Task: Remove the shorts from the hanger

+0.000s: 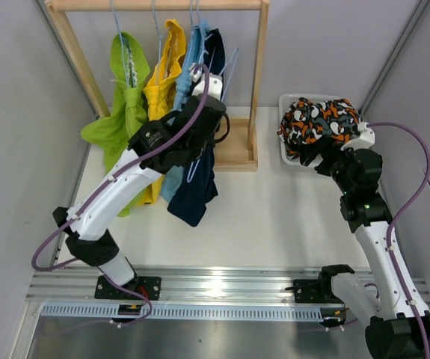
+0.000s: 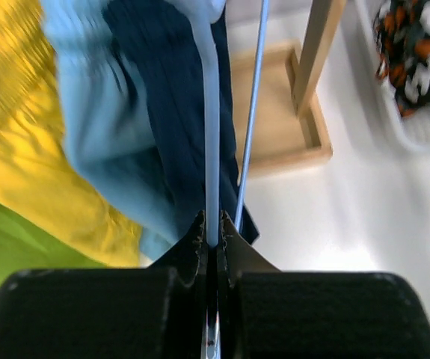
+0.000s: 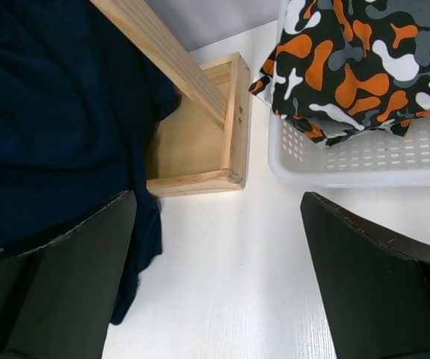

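Note:
Lime green shorts (image 1: 121,112), yellow shorts (image 1: 166,67), light blue shorts (image 1: 188,56) and navy shorts (image 1: 198,191) hang on hangers from a wooden rack (image 1: 256,82). My left gripper (image 1: 207,91) is among them, shut on a thin light blue hanger (image 2: 212,149); in the left wrist view (image 2: 213,228) the navy shorts (image 2: 162,112) drape just left of the hanger. The orange-black-white patterned shorts (image 1: 319,120) lie in a white basket (image 1: 286,153). My right gripper (image 1: 315,155) is open and empty in front of the basket, above the table (image 3: 218,247).
The rack's wooden base (image 3: 200,142) sits between the navy shorts (image 3: 57,112) and the white basket (image 3: 364,161). A second thin blue hanger wire (image 2: 253,112) runs right of the held one. Grey walls close in on both sides.

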You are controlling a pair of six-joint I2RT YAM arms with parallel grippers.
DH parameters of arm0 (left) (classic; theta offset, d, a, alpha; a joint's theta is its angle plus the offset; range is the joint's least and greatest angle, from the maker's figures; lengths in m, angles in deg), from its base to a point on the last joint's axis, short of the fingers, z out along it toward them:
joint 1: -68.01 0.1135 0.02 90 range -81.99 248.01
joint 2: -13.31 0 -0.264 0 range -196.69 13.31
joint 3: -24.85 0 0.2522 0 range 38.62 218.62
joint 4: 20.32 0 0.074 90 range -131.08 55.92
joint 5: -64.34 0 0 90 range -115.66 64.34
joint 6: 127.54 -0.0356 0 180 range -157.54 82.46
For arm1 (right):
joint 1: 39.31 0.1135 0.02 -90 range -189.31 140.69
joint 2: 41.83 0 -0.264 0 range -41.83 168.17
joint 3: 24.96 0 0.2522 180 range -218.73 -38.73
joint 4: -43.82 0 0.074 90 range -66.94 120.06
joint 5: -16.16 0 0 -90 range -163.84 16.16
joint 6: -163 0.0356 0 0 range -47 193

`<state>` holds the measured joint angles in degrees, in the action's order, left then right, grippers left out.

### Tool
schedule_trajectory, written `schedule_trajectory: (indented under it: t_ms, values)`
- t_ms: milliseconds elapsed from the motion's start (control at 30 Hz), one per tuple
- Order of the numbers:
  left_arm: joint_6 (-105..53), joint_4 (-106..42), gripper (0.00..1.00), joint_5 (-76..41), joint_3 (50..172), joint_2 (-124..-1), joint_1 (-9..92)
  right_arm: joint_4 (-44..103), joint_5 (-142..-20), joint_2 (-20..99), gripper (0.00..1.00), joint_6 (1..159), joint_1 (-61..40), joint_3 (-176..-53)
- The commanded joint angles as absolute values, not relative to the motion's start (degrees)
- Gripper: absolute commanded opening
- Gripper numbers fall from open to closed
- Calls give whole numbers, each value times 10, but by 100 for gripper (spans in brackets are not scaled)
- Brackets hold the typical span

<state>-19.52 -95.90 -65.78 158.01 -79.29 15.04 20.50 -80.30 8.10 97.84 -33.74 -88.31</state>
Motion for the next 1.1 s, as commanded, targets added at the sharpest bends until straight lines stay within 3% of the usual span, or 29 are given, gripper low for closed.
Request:
schedule_trajectory:
  t_ms: [0, 233, 400, 700, 1067]
  values:
    - [-213, -988, 0, -724, 1691, -832, 153, 200, -799, 71, 99, 979, -333, -890]
    - [-294, -868, 0, -656, 1797, -916, 186, 192, -796, 60, 99, 973, -332, -886]
    - [-301, -727, 0, -536, 1777, -967, 241, 184, -805, 44, 100, 978, -331, -885]
    - [-323, -543, 0, -478, 1830, -1043, 270, 169, -808, 10, 99, 966, -330, -865]
    - [-302, -460, 0, -437, 1879, -1117, 292, 180, -824, 6, 99, 967, -329, -834]
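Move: The empty hanger, already in the left fingers, is bound for the free stretch of the rack's rail, about 20 cm ahead, 10 cm to the right and 14 cm above. The right post stands some 20 cm ahead and 14 cm to the right, its middle about 8 cm lower; the navy shorts hang roughly 14 cm ahead, 4 cm left and 14 cm below. From the right hand that rail spot is about 19 cm ahead, 19 cm left and 22 cm up. The hanger, still pinched in the shut left fingers, is lifted a little, then carried forward some 19 cm and about 10 cm right past the navy shorts, and finally raised again towards the free rail beside the right post while the wrist tips up roughly 25 degrees and rolls right side down. The right hand, wide open and empty, backs slowly away from the basket. ##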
